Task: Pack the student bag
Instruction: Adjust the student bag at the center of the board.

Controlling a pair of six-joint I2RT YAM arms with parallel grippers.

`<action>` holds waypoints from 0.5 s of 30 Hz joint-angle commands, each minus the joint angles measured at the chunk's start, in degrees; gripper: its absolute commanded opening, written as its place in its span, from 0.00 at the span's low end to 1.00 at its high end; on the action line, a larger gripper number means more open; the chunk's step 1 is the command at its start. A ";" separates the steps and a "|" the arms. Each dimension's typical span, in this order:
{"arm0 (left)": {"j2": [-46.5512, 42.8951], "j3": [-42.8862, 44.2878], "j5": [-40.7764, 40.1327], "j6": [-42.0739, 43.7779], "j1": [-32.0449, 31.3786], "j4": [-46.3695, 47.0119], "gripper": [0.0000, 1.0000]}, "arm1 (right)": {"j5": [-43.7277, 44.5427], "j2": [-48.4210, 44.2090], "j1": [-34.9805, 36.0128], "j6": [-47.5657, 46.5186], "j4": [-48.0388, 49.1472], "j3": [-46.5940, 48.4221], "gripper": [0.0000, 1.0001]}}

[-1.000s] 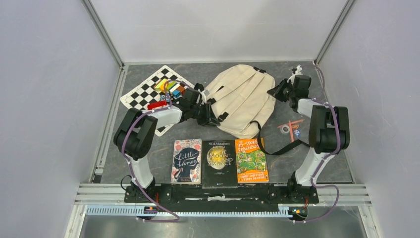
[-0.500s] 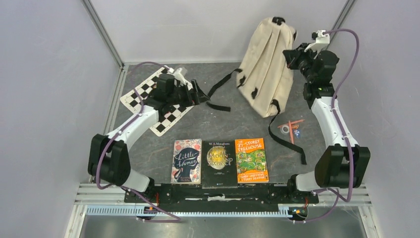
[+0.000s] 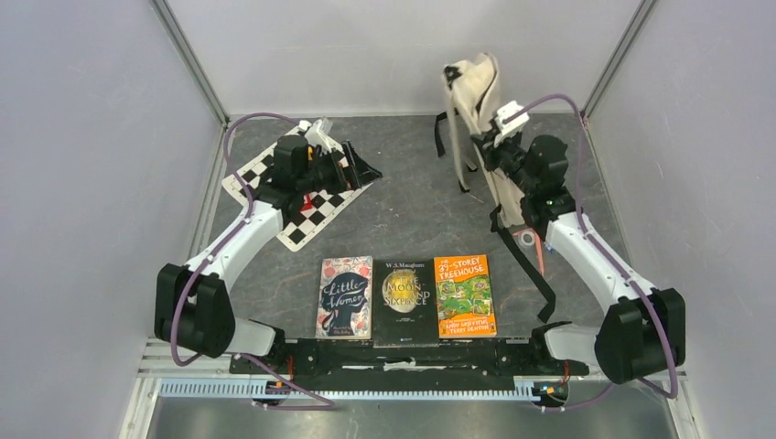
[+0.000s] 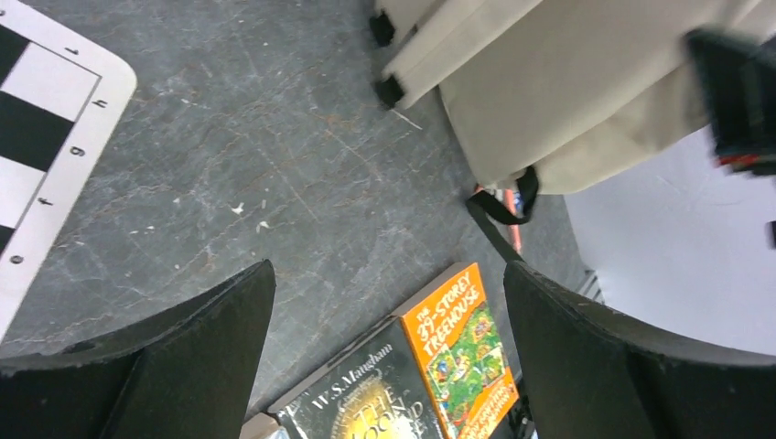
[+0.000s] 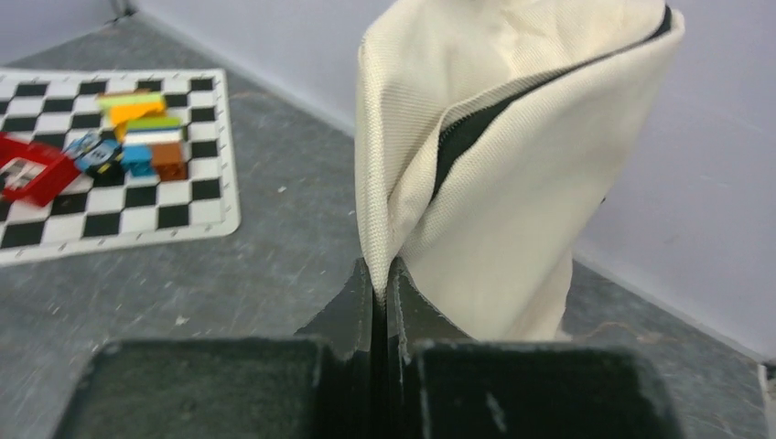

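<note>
The student bag (image 3: 478, 91), cream canvas with black straps, stands upright and lifted at the back right. My right gripper (image 3: 490, 155) is shut on a fold of its fabric; in the right wrist view the fingers pinch the cream edge (image 5: 380, 274), and the bag (image 5: 512, 183) shows a black zipper line. A long black strap (image 3: 529, 265) trails down to the table. My left gripper (image 3: 366, 169) hangs open and empty over the chessboard's right edge. In the left wrist view the left gripper (image 4: 389, 274) spreads wide above bare table, with the bag (image 4: 567, 91) ahead.
Three books lie in a row near the front: Little Women (image 3: 345, 297), a dark Maugham book (image 3: 404, 297) and an orange Treehouse book (image 3: 464, 294). A chessboard mat (image 3: 302, 197) carries coloured bricks (image 5: 137, 137). Small red stationery (image 3: 533, 240) lies beside the strap.
The bag went from lying flat to standing upright, raised by my right gripper. My left gripper let go of the bag, opened and moved left over the chessboard.
</note>
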 commanded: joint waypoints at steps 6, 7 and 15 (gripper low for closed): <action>-11.23 -10.19 4.94 -17.45 0.16 16.21 1.00 | 1.84 -9.49 9.56 0.09 7.62 -15.44 0.00; -12.76 -11.00 4.46 -18.52 0.24 16.25 1.00 | 1.39 -10.06 10.26 0.85 8.42 -17.01 0.00; -25.16 -15.29 -4.60 -15.82 0.60 5.87 1.00 | 0.47 -9.11 18.19 1.07 8.83 -21.17 0.00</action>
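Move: The right hand still pinches the student bag's cloth, with the bag hanging high; the bare middle of the board lies about 19 cm to its left, 2 cm back and some 29 cm below. The treehouse book is roughly 31 cm back and 5 cm left of this hand, the Moon and Sixpence book equally far back and 19 cm left, the pencils and tape 16 cm back and 15 cm right, all about 29 cm below. From the left hand the board's middle is some 10 cm right, 4 cm ahead and 20 cm down. Down, back and to the left in one steady sweep, the right hand brings the pinched student bag lower towards the middle of the board, roughly 11 cm down, 10 cm back and 7 cm left, swinging about 15 degrees counter-clockwise and tipping down a little. The empty, wide-open left hand backs off about 6 cm and rises 5 cm, rolling its left side down. ##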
